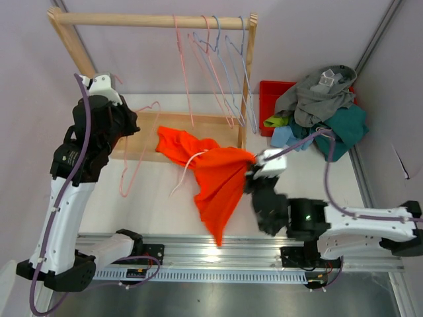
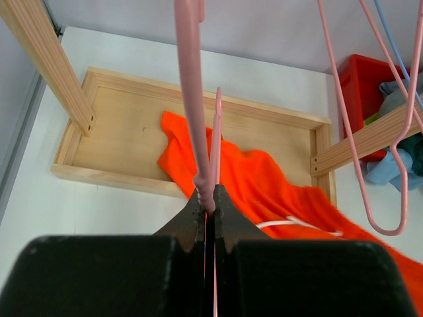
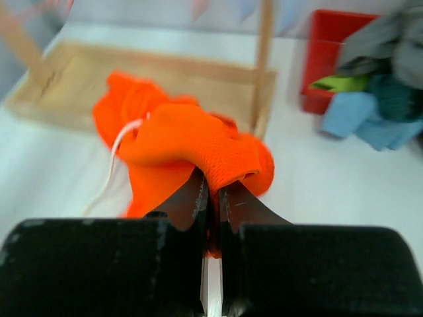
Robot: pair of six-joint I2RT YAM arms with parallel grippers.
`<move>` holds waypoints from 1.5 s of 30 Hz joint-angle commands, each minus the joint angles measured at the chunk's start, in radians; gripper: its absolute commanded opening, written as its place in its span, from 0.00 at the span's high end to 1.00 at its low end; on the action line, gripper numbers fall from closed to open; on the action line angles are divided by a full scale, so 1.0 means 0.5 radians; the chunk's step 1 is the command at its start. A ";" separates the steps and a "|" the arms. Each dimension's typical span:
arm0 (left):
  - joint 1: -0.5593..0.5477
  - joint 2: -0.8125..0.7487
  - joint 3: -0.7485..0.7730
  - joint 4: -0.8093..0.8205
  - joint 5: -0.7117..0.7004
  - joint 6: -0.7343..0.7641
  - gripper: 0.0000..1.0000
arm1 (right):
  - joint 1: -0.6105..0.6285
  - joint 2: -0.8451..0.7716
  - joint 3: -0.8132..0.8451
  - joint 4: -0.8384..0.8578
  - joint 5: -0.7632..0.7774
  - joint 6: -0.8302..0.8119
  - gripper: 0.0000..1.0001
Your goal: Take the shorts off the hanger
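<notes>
The orange shorts point(image 1: 215, 173) hang bunched from my right gripper point(image 1: 254, 166), which is shut on a fold of the fabric point(image 3: 198, 142). Their far end rests on the wooden rack base point(image 1: 142, 135), and a white drawstring point(image 1: 187, 168) dangles. My left gripper point(image 1: 129, 123) is shut on a pink wire hanger point(image 1: 121, 185), pinched at its twisted neck point(image 2: 203, 185). In the top view the hanger looks bare and apart from the shorts. In the left wrist view the orange shorts point(image 2: 264, 178) lie below, behind the left gripper point(image 2: 210, 198). The right gripper point(image 3: 213, 188) shows cloth between its jaws.
A wooden rack with a top rail point(image 1: 152, 20) carries several empty pink and blue hangers point(image 1: 225, 72). At the back right, a red tray point(image 1: 271, 99) holds a pile of grey, teal, lime and light blue shorts point(image 1: 324, 105). The rack's right post point(image 1: 248, 79) stands beside the right gripper.
</notes>
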 commanded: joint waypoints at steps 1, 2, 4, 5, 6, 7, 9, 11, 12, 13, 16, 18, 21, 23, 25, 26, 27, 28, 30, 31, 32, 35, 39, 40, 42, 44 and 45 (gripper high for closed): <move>-0.010 0.005 -0.039 0.152 -0.021 0.018 1.00 | -0.301 -0.224 0.172 0.197 0.151 -0.403 1.00; -0.010 0.008 -0.055 0.168 -0.024 0.027 1.00 | -0.482 -0.325 0.129 0.364 0.031 -0.561 1.00; -0.010 0.008 -0.082 0.186 -0.039 0.042 1.00 | -0.663 -0.393 0.092 0.833 -0.278 -0.908 1.00; -0.010 0.005 -0.104 0.213 -0.039 0.048 1.00 | -0.765 -0.396 0.095 0.908 -0.378 -0.967 1.00; -0.010 0.002 -0.116 0.229 -0.033 0.055 1.00 | -0.990 -0.369 0.174 0.942 -0.467 -0.983 1.00; -0.010 0.005 -0.131 0.241 -0.024 0.055 1.00 | -1.114 -0.329 0.242 0.909 -0.568 -0.980 1.00; -0.010 0.020 -0.147 0.281 -0.021 0.064 1.00 | -1.493 -0.158 0.471 0.857 -0.914 -0.922 1.00; -0.010 0.048 -0.156 0.315 -0.021 0.067 1.00 | -1.731 -0.017 0.628 0.820 -1.280 -0.867 1.00; -0.010 0.057 -0.159 0.327 -0.018 0.073 1.00 | -1.844 0.145 0.705 0.838 -1.369 -0.861 1.00; -0.010 0.069 -0.162 0.336 -0.009 0.070 1.00 | -2.046 0.232 0.861 0.893 -1.467 -0.854 1.00; -0.010 0.094 -0.187 0.388 0.022 0.055 1.00 | -2.433 0.599 1.274 1.004 -1.798 -0.796 1.00; -0.010 0.097 -0.217 0.437 0.047 0.048 1.00 | -2.609 0.799 1.530 1.053 -1.970 -0.696 1.00; -0.010 0.100 -0.254 0.478 0.053 0.058 1.00 | -2.894 1.219 2.158 1.056 -2.026 -0.542 1.00; -0.010 0.109 -0.248 0.465 0.044 0.067 1.00 | -3.050 1.532 2.645 0.998 -2.008 -0.468 1.00; -0.010 0.097 -0.239 0.447 0.034 0.073 1.00 | -3.133 1.720 2.898 1.019 -1.971 -0.401 1.00; -0.010 0.088 -0.245 0.447 0.031 0.073 1.00 | -3.186 1.860 3.039 1.020 -1.989 -0.376 1.00; -0.010 0.079 -0.251 0.456 0.034 0.067 1.00 | -3.195 1.904 3.044 1.041 -1.992 -0.364 1.00; -0.010 0.057 -0.275 0.465 0.028 0.064 1.00 | -3.201 1.923 3.007 1.044 -2.008 -0.336 1.00; -0.010 0.054 -0.276 0.496 0.013 0.052 1.00 | -3.202 1.868 2.599 1.087 -2.081 -0.293 1.00; -0.010 0.060 -0.282 0.505 0.013 0.048 1.00 | -3.202 1.813 2.374 1.224 -2.115 -0.272 1.00; -0.010 0.090 -0.248 0.505 0.016 0.045 1.00 | -3.202 1.758 2.135 1.319 -2.170 -0.171 1.00; -0.010 0.182 -0.120 0.478 0.019 0.036 1.00 | -3.189 1.617 1.361 1.562 -2.293 0.028 0.99; -0.010 0.311 0.159 0.404 0.004 0.082 1.00 | -3.134 1.482 0.747 1.536 -2.254 0.335 0.01; -0.010 0.342 0.212 0.389 0.010 0.088 1.00 | -3.101 1.424 0.612 1.456 -2.171 0.421 0.01; -0.010 0.422 0.401 0.358 0.059 0.101 1.00 | -3.030 1.359 0.489 1.278 -2.143 0.562 0.01; -0.013 0.474 0.540 0.312 0.089 0.107 1.00 | -2.901 1.200 0.214 1.256 -2.070 0.612 0.01; -0.013 0.526 0.622 0.288 0.099 0.110 1.00 | -2.843 1.132 0.103 1.289 -2.027 0.636 0.01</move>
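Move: The red bin's middle is about 40 cm ahead of the right hand, which holds the orange shorts, some 25 cm to its right and 28 cm lower. The grey shorts are on its far side, roughly 42 cm ahead and 26 cm right; the blue ones at its near-left corner, 27 cm ahead and 14 cm right. For the left hand, holding the emptied pink hanger, the rail's middle is about 14 cm ahead, 8 cm right and 15 cm higher. Rightward and up, then mostly forward, the right hand swings the held orange shorts about 35 cm to its right and 40 cm out to above the red bin, turning clockwise; it then drops steeply, easing back left, and its fingers open wide to let them go. The left hand keeps its pinch on the pink hanger, easing forward and slightly down, then rising towards the rail. ##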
